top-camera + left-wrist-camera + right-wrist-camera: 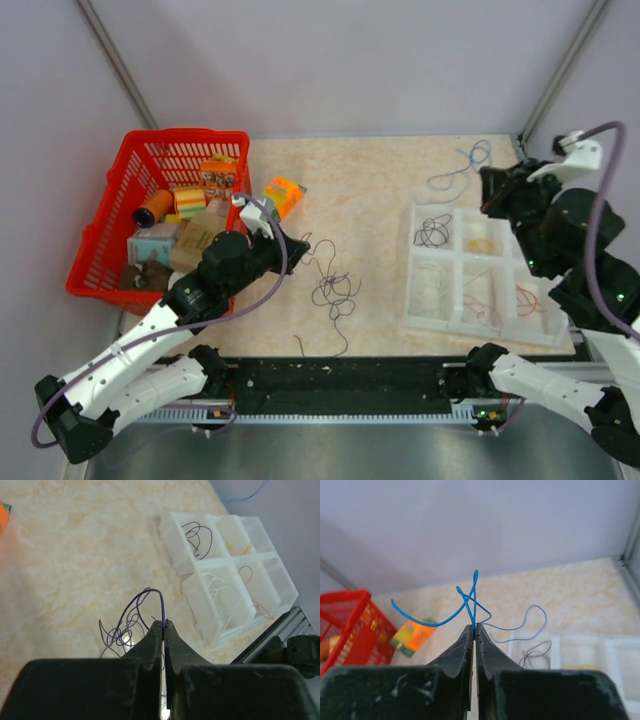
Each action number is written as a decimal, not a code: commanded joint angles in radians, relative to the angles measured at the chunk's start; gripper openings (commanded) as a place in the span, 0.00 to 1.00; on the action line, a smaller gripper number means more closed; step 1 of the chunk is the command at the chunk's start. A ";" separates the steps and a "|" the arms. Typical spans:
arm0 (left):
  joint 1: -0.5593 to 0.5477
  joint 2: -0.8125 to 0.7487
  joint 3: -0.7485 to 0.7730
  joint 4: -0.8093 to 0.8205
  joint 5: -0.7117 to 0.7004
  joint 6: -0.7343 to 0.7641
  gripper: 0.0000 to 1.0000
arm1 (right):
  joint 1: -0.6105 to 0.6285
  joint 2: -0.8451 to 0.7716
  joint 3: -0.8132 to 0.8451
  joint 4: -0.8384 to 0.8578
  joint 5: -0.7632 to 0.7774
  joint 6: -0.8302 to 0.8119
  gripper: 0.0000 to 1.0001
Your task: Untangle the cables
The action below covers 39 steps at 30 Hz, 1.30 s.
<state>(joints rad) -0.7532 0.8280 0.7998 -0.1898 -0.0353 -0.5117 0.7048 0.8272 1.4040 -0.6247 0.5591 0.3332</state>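
Observation:
A tangle of dark purple cables (335,290) lies on the beige table in the middle. My left gripper (300,243) is just to its left, shut on one purple cable (159,596) that arches up from the tangle (120,631) into the fingertips (164,625). My right gripper (487,182) hovers at the far right above the tray's back edge, shut on a blue cable (469,600). That cable's loops (465,162) trail over the table behind the tray. The pinch point (475,626) sits at the very tips.
A white compartment tray (455,322) at the right holds a dark cable (432,232), a yellow one (483,245), a white one (216,584) and a reddish one (527,296). A red basket (100,240) of packets stands at the left, an orange block (284,193) beside it.

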 commanded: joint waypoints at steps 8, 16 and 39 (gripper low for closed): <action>-0.003 -0.086 -0.139 0.027 0.027 -0.099 0.00 | -0.267 0.095 0.156 0.078 0.437 -0.367 0.00; -0.003 -0.119 -0.149 -0.002 0.057 -0.094 0.00 | -0.697 0.130 -0.103 0.091 0.199 -0.122 0.00; -0.003 -0.145 -0.151 -0.031 0.057 -0.083 0.00 | -0.996 0.273 -0.459 0.031 0.088 0.277 0.00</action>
<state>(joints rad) -0.7532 0.6773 0.6426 -0.2485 0.0109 -0.6003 -0.2790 1.0874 0.9302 -0.5880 0.5087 0.5858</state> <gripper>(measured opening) 0.013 0.006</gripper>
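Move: Far below and off to the right of the right hand, which holds the blue cable, is the box's empty far-right compartment: about 30 cm right, 12 cm ahead, 42 cm down. At that same depth, the yellow cable's compartment is 17 cm right and 11 ahead, the orange-red cable's 29 cm right and 4 back. The left hand, holding the purple cable's end, has that cable's pile about 8 cm to its right, 1 cm ahead and 27 cm below. Swinging the held blue cable about 23 cm right, the right hand first rises some 7 cm, then drops steeply to end about 26 cm lower, its fingers shut, turning clockwise and tipping down to face the empty far-right compartment. The left hand keeps its pinch on the purple cable and eases down 4–5 cm and back 3 towards the pile. ##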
